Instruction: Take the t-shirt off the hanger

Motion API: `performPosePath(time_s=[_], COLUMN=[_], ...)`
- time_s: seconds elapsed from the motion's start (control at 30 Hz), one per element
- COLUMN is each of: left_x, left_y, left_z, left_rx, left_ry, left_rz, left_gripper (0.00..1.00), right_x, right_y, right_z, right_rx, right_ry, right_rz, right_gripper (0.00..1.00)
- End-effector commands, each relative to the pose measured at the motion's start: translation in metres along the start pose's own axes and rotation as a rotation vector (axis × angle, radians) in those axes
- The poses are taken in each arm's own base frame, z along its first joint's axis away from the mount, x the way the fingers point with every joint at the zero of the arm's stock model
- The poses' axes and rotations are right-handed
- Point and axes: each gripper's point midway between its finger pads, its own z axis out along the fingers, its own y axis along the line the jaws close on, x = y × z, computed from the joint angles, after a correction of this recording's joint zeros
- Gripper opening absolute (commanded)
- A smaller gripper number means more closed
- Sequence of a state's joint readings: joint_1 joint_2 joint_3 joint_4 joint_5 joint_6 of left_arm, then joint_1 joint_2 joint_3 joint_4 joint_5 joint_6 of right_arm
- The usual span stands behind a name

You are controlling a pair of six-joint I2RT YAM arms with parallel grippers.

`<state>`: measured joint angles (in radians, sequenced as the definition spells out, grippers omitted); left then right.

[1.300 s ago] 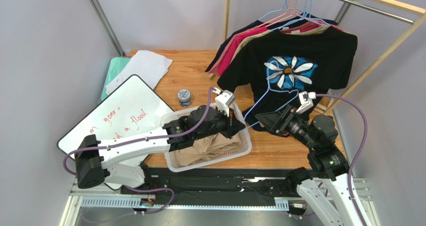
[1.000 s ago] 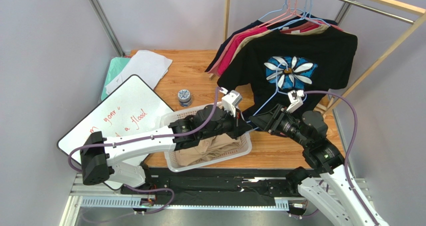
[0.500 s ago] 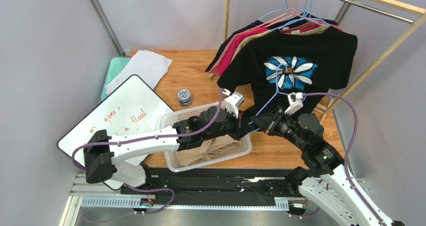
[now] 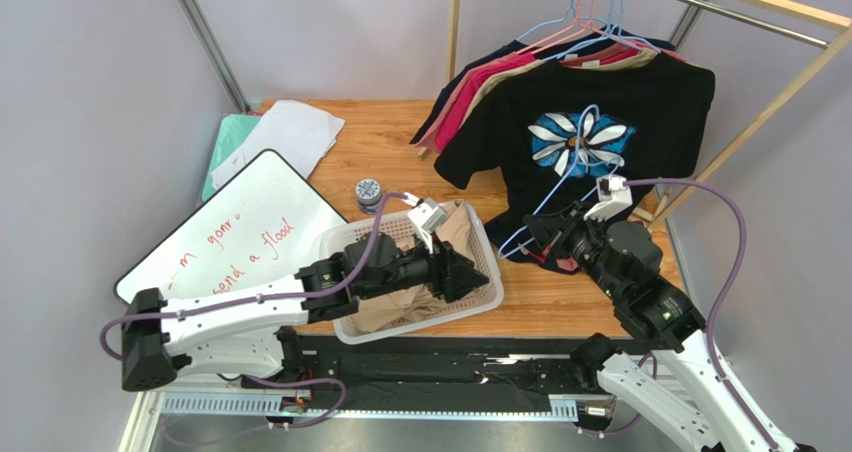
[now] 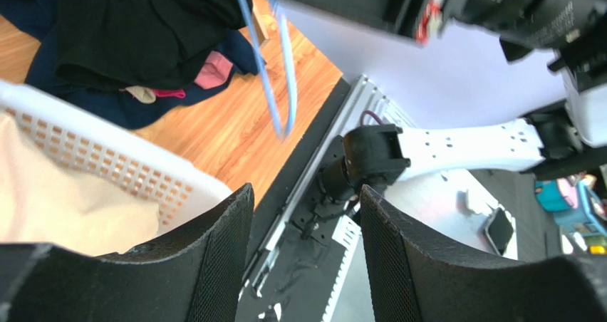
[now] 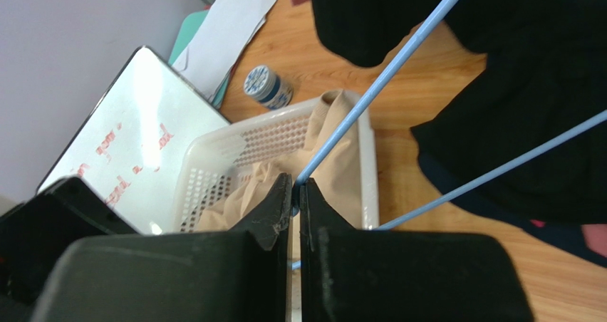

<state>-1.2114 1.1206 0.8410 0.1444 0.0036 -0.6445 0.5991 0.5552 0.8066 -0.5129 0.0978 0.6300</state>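
Observation:
A tan t-shirt (image 4: 400, 307) lies in the white basket (image 4: 335, 240), one fold draped over its far rim; it also shows in the left wrist view (image 5: 57, 204) and the right wrist view (image 6: 335, 158). The bare blue wire hanger (image 4: 540, 204) hangs slanted in front of the black daisy shirt (image 4: 620, 102). My right gripper (image 4: 527, 234) is shut on the hanger's lower wire (image 6: 356, 115), with the jaws (image 6: 296, 187) pinching it. My left gripper (image 4: 475, 275) is open and empty over the basket's right end, apart from the hanger (image 5: 274, 87).
A wooden rack (image 4: 760, 7) at the back right holds several shirts on hangers. A whiteboard (image 4: 230, 232) leans at the left, with white papers (image 4: 285, 132) behind it and a small round tin (image 4: 368, 190) beside the basket. The table's front rail (image 5: 313, 194) lies below my left fingers.
My left gripper has drawn back to the left, away from the hanger, to above the basket. The tan shirt now drapes over the basket's far rim. The right gripper still holds the hanger, slightly raised.

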Motion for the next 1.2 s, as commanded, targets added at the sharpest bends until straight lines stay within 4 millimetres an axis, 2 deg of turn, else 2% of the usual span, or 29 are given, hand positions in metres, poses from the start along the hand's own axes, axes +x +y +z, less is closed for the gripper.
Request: performPosePath(time_s=[0.0,0.03,0.1,0.23,0.3,0.5,0.7,0.97,1.07,1.17], left_x=[0.001,0.01,0.01,0.024,0.022,0.029,0.028,0.029,0.029,0.029], left_y=[-0.004,0.002,0.008,0.023,0.019,0.025,0.028,0.03,0.033,0.034], left_z=[-0.031,-0.035,-0.046,-0.063,-0.07,-0.081,-0.087,-0.089,-0.09,-0.089], left_rx=[0.028,0.017,-0.012,-0.063,-0.036,-0.059,-0.078,-0.104,-0.121,-0.13], left_ry=[-0.035,-0.017,-0.03,-0.019,-0.034,-0.027,-0.028,-0.005,-0.006,-0.004], left_rz=[-0.048,-0.054,-0.071,-0.115,-0.137,-0.152,-0.151,-0.151,-0.151,-0.149], left_gripper=[0.62,0.62,0.62,0.59,0.59,0.59,0.61,0.61,0.61,0.61], right_x=[-0.056,-0.061,-0.075,-0.095,-0.11,-0.147,-0.174,-0.19,-0.182,-0.167], right_y=[-0.008,-0.007,-0.004,-0.002,-0.001,0.001,-0.009,-0.021,-0.013,-0.013], right_z=[-0.012,-0.014,-0.017,-0.015,-0.018,-0.025,-0.024,-0.015,-0.01,-0.016], right_rx=[0.12,0.124,0.141,0.181,0.205,0.283,0.374,0.431,0.364,0.318], right_ry=[-0.18,-0.196,-0.231,-0.267,-0.305,-0.388,-0.446,-0.493,-0.472,-0.453], right_rz=[-0.112,-0.114,-0.121,-0.195,-0.212,-0.293,-0.347,-0.369,-0.331,-0.264], right_gripper=[0.0,0.0,0.0,0.0,0.0,0.0,0.0,0.0,0.0,0.0])
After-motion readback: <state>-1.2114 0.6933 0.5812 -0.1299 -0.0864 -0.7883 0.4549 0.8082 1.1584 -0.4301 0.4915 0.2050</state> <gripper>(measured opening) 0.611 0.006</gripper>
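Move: The right hand holds the blue hanger by a bar near its lower corner; the free stretch of rail lies roughly 33 cm ahead of that hand, 23 cm to its right and 28 cm above. The hung hooks are about 8 cm left of that stretch and 4 cm farther out; the black t-shirt is some 16 cm ahead of the hand and 9 cm right. From the empty left hand the free stretch lies about 38 cm ahead, 30 cm right and 28 cm up. The right hand keeps its pinch on the empty hanger and lifts it about 11 cm while carrying it some 10 cm right and 8 cm forward, in front of the black t-shirt towards the rail, the fingers turning clockwise and tipping from slightly downward to upward as the hand's left side drops, so the hook swings up to lead. Meanwhile the left hand, already off the hanger and with its fingers staying open, draws away some 9 cm to its left, sinking about 5 cm and easing slightly back over the basket with the tan t-shirt. ##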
